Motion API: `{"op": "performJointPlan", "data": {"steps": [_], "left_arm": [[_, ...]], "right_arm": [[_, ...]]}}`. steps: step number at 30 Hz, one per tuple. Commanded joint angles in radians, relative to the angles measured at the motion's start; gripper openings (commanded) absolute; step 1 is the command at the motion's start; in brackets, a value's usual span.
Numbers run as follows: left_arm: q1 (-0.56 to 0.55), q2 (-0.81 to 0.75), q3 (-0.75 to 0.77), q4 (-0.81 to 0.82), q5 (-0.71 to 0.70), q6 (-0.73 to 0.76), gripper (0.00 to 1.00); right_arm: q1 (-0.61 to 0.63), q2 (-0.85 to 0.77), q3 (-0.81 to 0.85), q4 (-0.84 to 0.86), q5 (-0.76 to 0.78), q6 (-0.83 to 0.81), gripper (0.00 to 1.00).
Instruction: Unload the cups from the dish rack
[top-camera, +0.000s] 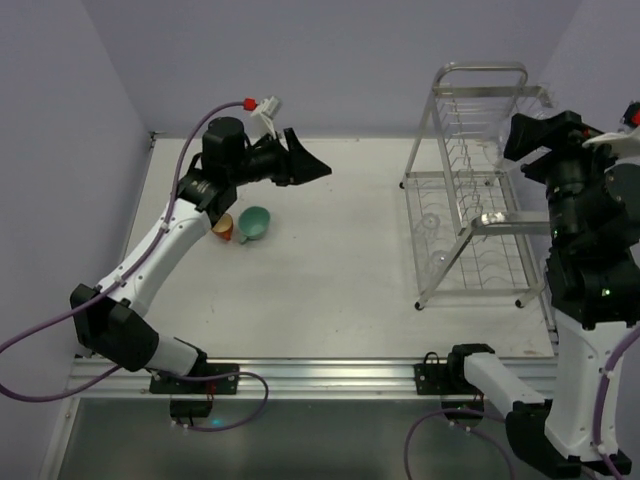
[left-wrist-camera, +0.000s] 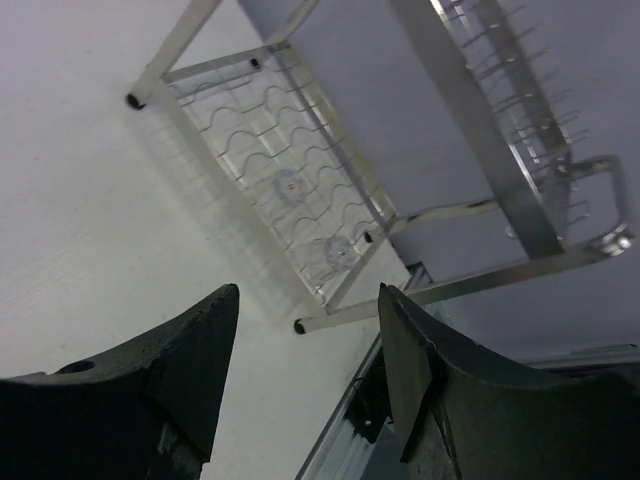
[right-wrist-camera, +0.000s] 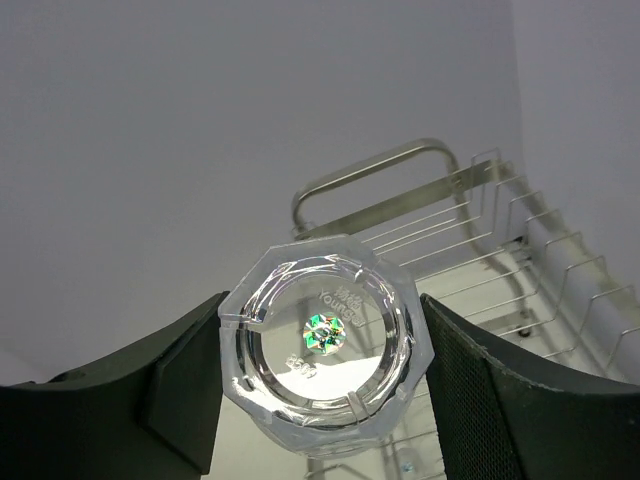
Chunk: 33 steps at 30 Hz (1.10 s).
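Note:
My right gripper is shut on the clear glass tumbler, whose octagonal base faces the wrist camera. In the top view this gripper is up at the upper tier of the silver wire dish rack. The glass is hard to make out there. The rack also shows in the right wrist view and the left wrist view. The orange-red mug and the mint-green mug sit side by side on the table at the left. My left gripper is open and empty, raised above the table to the right of the mugs, and also shows in its wrist view.
The rack stands at the table's right side, close to the right arm. Two clear round shapes lie on its lower tier; I cannot tell what they are. A metal rail runs along the near edge. Walls close in the left and back.

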<state>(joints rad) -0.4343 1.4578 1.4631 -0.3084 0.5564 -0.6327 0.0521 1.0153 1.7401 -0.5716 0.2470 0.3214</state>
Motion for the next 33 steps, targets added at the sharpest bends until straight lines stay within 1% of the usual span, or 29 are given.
{"op": "performJointPlan", "data": {"steps": [1, 2, 3, 4, 5, 6, 7, 8, 10, 11, 12, 14, 16, 17, 19, 22, 28, 33], "left_arm": [[-0.004, -0.063, -0.12, 0.512, 0.218, -0.302, 0.62], [-0.006, -0.066, -0.151, 0.604, 0.261, -0.362, 0.63], [-0.012, -0.066, -0.179, 0.702, 0.279, -0.425, 0.63], [-0.017, -0.063, -0.202, 0.865, 0.29, -0.532, 0.64], [-0.032, -0.057, -0.233, 0.932, 0.307, -0.577, 0.64], [-0.04, -0.05, -0.24, 0.992, 0.312, -0.62, 0.64], [-0.05, -0.036, -0.247, 1.087, 0.315, -0.654, 0.64], [-0.058, -0.031, -0.254, 1.136, 0.315, -0.723, 0.65], [-0.086, -0.028, -0.282, 1.262, 0.301, -0.798, 0.66], [-0.11, -0.03, -0.288, 1.287, 0.286, -0.803, 0.68], [-0.121, -0.03, -0.288, 1.301, 0.278, -0.799, 0.71], [-0.155, -0.045, -0.294, 1.306, 0.245, -0.754, 0.82], [-0.17, -0.05, -0.3, 1.298, 0.229, -0.719, 0.89], [-0.184, -0.047, -0.299, 1.293, 0.223, -0.714, 0.9], [-0.193, -0.039, -0.303, 1.293, 0.217, -0.71, 0.91], [-0.207, -0.037, -0.308, 1.295, 0.2, -0.708, 0.92], [-0.228, -0.022, -0.297, 1.296, 0.159, -0.726, 0.92], [-0.264, -0.005, -0.285, 1.298, 0.106, -0.739, 0.91]], "right_arm": [[0.002, -0.055, -0.077, 0.036, -0.165, 0.177, 0.0], [0.002, -0.082, -0.092, 0.033, -0.196, 0.211, 0.0], [0.002, -0.095, -0.128, 0.038, -0.265, 0.275, 0.0], [0.002, -0.11, -0.151, 0.048, -0.314, 0.312, 0.0], [0.002, -0.125, -0.177, 0.096, -0.359, 0.353, 0.0], [0.002, -0.154, -0.236, 0.128, -0.435, 0.428, 0.0], [0.003, -0.167, -0.267, 0.157, -0.471, 0.461, 0.0], [0.003, -0.176, -0.29, 0.205, -0.503, 0.488, 0.0], [0.003, -0.188, -0.341, 0.232, -0.554, 0.55, 0.0], [0.003, -0.193, -0.356, 0.261, -0.569, 0.571, 0.0], [0.005, -0.201, -0.388, 0.278, -0.581, 0.612, 0.0], [0.021, -0.207, -0.444, 0.35, -0.626, 0.657, 0.0], [0.046, -0.205, -0.461, 0.371, -0.634, 0.692, 0.0], [0.072, -0.204, -0.474, 0.392, -0.631, 0.697, 0.0], [0.092, -0.204, -0.482, 0.395, -0.614, 0.703, 0.0], [0.11, -0.221, -0.524, 0.453, -0.614, 0.72, 0.0], [0.152, -0.219, -0.547, 0.501, -0.604, 0.719, 0.0], [0.204, -0.218, -0.59, 0.558, -0.562, 0.702, 0.0]]}}
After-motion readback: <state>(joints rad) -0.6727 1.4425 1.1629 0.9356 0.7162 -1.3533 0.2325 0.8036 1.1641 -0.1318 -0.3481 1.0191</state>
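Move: My right hand still holds the clear glass, whose middle is about 4 cm ahead of the pads. I'm taking it to my left gripper, roughly 35 cm left, 5 cm farther out and 20 cm lower. The dish rack's upper tier is some 13 cm ahead, 2 cm right and 17 cm below. From my left hand, the glass is some 36 cm right, 2 cm back and 21 cm up; the green cup is about 15 cm left, roughly level fore and aft, 31 cm below. I swing the glass away from over the rack, my right hand going about 17 cm left and 7 cm down and turning some 50 degrees counter-clockwise, grip kept, so its mouth comes round to my left gripper. Meanwhile my left hand rises and draws back about 12 cm each, with 7 cm to the right, swivelling from its downward slant to face the glass and opening nearly fully. ##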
